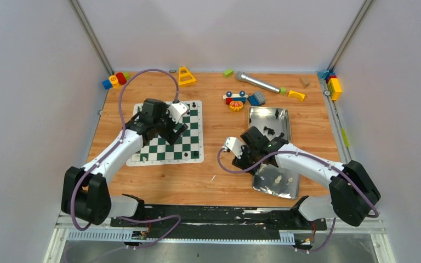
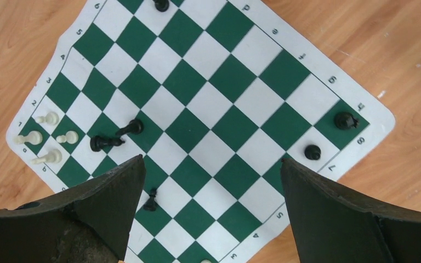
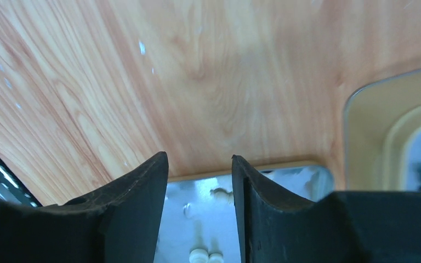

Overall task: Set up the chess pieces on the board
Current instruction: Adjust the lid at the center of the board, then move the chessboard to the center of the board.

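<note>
The green-and-white board (image 1: 193, 150) lies left of centre. My left gripper (image 1: 178, 129) hangs open above it, nothing between its fingers (image 2: 115, 192). On the board (image 2: 219, 71) several cream-white chess pieces (image 2: 48, 158) stand in one corner. Two black pieces (image 2: 131, 129) lie toppled beside them, and another lies by the left finger. Other black pieces (image 2: 345, 120) stand at the opposite corner. My right gripper (image 3: 200, 161) is partly open and holds nothing. It hovers at the edge of the near tin (image 3: 197, 200), where white pieces (image 3: 205, 256) lie.
A second silver tin (image 1: 260, 118) behind the right arm holds black pieces. The near tin (image 1: 288, 192) sits front right. Along the back edge lie a yellow triangle toy (image 1: 186, 75), a silver microphone (image 1: 257, 82), a toy car (image 1: 234, 98) and colourful blocks (image 1: 333, 85).
</note>
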Motion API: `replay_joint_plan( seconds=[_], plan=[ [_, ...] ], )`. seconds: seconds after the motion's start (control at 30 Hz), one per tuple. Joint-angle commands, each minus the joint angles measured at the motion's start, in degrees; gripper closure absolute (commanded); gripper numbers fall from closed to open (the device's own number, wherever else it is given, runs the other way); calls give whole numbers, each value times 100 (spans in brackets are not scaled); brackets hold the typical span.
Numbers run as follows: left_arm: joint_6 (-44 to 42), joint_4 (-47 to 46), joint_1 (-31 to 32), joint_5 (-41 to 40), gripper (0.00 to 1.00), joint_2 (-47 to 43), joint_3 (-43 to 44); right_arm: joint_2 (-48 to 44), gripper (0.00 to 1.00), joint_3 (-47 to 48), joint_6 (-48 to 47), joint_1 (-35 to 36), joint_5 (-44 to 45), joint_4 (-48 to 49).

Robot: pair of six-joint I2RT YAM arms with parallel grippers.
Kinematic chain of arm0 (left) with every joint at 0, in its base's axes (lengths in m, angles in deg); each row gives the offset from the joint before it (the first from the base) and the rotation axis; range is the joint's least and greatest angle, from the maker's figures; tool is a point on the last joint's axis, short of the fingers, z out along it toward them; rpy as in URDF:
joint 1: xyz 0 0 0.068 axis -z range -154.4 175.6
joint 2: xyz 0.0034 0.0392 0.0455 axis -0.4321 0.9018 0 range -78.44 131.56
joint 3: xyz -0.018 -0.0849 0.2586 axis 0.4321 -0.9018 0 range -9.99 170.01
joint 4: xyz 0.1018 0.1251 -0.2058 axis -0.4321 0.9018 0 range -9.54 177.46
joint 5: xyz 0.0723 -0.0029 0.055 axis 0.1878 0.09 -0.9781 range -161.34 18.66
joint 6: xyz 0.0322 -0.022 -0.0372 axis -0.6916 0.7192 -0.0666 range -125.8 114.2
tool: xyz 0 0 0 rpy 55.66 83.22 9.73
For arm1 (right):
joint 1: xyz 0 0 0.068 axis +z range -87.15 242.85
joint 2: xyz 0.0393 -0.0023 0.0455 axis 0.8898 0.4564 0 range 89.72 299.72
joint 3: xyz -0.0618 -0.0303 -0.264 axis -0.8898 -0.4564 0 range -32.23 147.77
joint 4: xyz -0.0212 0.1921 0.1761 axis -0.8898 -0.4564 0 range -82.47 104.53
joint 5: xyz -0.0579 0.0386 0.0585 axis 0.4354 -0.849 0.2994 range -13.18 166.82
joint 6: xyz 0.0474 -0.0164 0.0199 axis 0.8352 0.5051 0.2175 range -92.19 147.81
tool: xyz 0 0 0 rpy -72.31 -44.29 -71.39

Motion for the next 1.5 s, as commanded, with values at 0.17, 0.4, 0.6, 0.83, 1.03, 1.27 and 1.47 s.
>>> replay_joint_plan(
  seconds=[0.17, 0.4, 0.6, 0.83, 1.03, 1.27, 1.47],
  plan=[
    [582, -95, -5, -381, 0, 846, 891, 523, 54, 1335, 519, -134, -965, 841],
    [964, 120, -116, -703, 0, 957, 1161, 1440, 58, 2108, 854, -127, -1185, 1655],
    [1264, 414, -699, -766, 0, 416, 1034, 2611, 63, 3279, 1235, -117, -1293, 1957],
    [1193, 660, -1084, -871, 0, -266, 772, 3827, 67, 4385, 1370, 1, -1389, 1969],
    [1237, 750, -1102, -1284, 0, -570, 685, 4372, 70, 4761, 1277, 173, -1249, 1969],
    [1189, 820, -1195, -1448, 0, -912, 578, 4610, 75, 4654, 1007, 345, -905, 1964],
    [1149, 878, -1212, -1497, 0, -1036, 592, 4469, 78, 4299, 902, 358, -748, 1953]
  ],
)
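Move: From the right gripper, the board's right edge (its nearer half) lies about 23 cm to the left, 15 cm ahead and 3 cm down. The black corner piece stands roughly 6 cm nearer along that edge, a black pawn some 4 cm left of that piece. The silver tray's middle lies about 13 cm right and 2 cm back of this gripper. From the left gripper, that edge lies about 8 cm right, 2 cm ahead and 12 cm down. Lift the right gripper about 5 cm off the tray's side and sweep it left and forward to the board's right edge, fingers tilting farther left by some 20 degrees; sink close over the outer squares, narrowing the half-open fingers. Ease the open left gripper forward briefly, then carry it left, back and up to clear the board's right side, turning counter-clockwise. ##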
